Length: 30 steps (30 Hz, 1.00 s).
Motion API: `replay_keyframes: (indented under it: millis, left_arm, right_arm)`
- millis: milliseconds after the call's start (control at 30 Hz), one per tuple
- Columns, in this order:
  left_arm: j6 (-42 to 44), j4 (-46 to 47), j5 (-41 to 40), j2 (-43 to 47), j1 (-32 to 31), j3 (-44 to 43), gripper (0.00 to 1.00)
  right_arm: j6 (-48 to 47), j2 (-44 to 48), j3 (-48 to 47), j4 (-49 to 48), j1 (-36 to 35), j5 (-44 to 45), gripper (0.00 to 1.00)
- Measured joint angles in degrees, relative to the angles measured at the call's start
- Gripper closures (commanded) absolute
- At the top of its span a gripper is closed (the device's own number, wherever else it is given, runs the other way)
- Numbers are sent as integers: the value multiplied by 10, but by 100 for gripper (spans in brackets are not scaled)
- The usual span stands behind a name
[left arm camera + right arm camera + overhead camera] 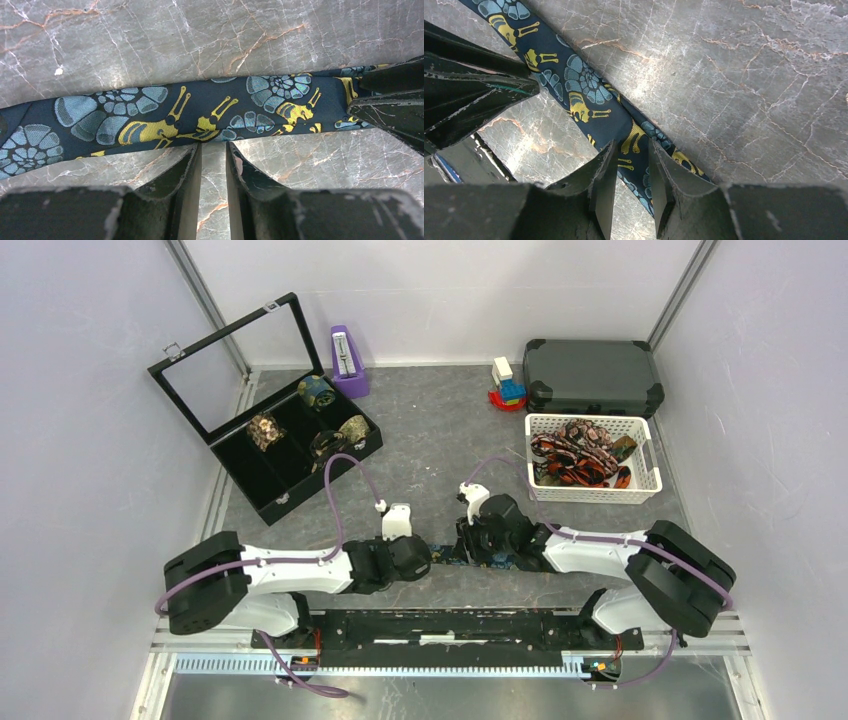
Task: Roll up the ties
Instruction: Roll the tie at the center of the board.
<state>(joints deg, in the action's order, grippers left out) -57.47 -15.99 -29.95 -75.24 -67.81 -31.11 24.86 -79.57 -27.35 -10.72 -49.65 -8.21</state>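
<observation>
A dark navy tie [150, 117] with blue shells and yellow snails lies flat across the marble table. Seen from above, it shows as a short stretch [445, 552] between the two arms. My left gripper [213, 145] stands open by a narrow gap. Its tips sit at the tie's near edge and only bare table shows between them. My right gripper [633, 145] is open astride the same tie [584, 90], and flat fabric fills its gap. In the top view, the left gripper [425, 556] and the right gripper [466, 540] nearly meet.
An open black display case [240, 470] at the back left holds rolled ties [265, 430]. A white basket [590, 495] at the right holds loose red-orange and brown ties [575, 455]. Behind stand a dark case [592, 375], toy blocks [507, 385] and a purple metronome [348, 362].
</observation>
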Motion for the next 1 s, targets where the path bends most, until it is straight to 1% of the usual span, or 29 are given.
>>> replay_keyframes:
  millis: [100,133,233,300,367,433,467,600,700,833,1000]
  left_arm:
    - [14,-1,0,3,4,2,67]
    - [17,-5,1,6,5,2,64]
    - [22,-45,7,33,6,2,52]
    - [24,-76,20,74,6,2,43]
    - [24,-115,26,129,6,-2,38]
    - [17,-164,20,185,6,-9,37]
    - [14,-176,17,197,6,-9,37]
    - [-20,-247,-20,292,10,0,38]
    - [-30,-276,-36,344,35,16,39]
    - [-31,-289,-40,343,104,17,39]
    - [-30,-287,-26,325,194,19,45]
  right_arm:
    - [2,4,0,3,-2,2,63]
    - [2,7,-1,6,-2,3,63]
    - [-4,24,-14,31,-2,16,63]
    - [-10,35,-27,42,-2,26,63]
    - [-15,43,-42,47,-2,35,63]
    - [-19,47,-55,48,-2,42,62]
    - [-21,48,-59,48,-2,43,62]
    - [-21,50,-61,49,-3,44,62]
    - [-21,55,-57,48,-4,44,62]
    - [-20,67,-47,48,-6,44,62]
    - [-20,88,-35,52,-6,47,62]
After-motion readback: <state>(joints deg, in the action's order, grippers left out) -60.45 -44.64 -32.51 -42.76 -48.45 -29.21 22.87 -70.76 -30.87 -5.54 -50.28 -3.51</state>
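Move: The tie lies flat, running left to right under both hands. Its free left end, which the left hand goes for, is about 12 cm to that hand's left, 3 cm ahead and a centimetre below. The open display box is centred some 24 cm left and 23 cm ahead. From the right hand the tie's left end is roughly 21 cm left and 3 cm ahead; the white basket is 26 cm right and 18 cm ahead. The tie is freed from both hands: the left fingertips come off its near edge and rise, then swing left above it towards its free end, some 13 cm across and ending about 6 cm up, opening from a third to over half wide while turning counter-clockwise by 20–25 degrees. The right fingers lift off it about 5 cm, tipping slightly up with their gap unchanged, and hover there. ##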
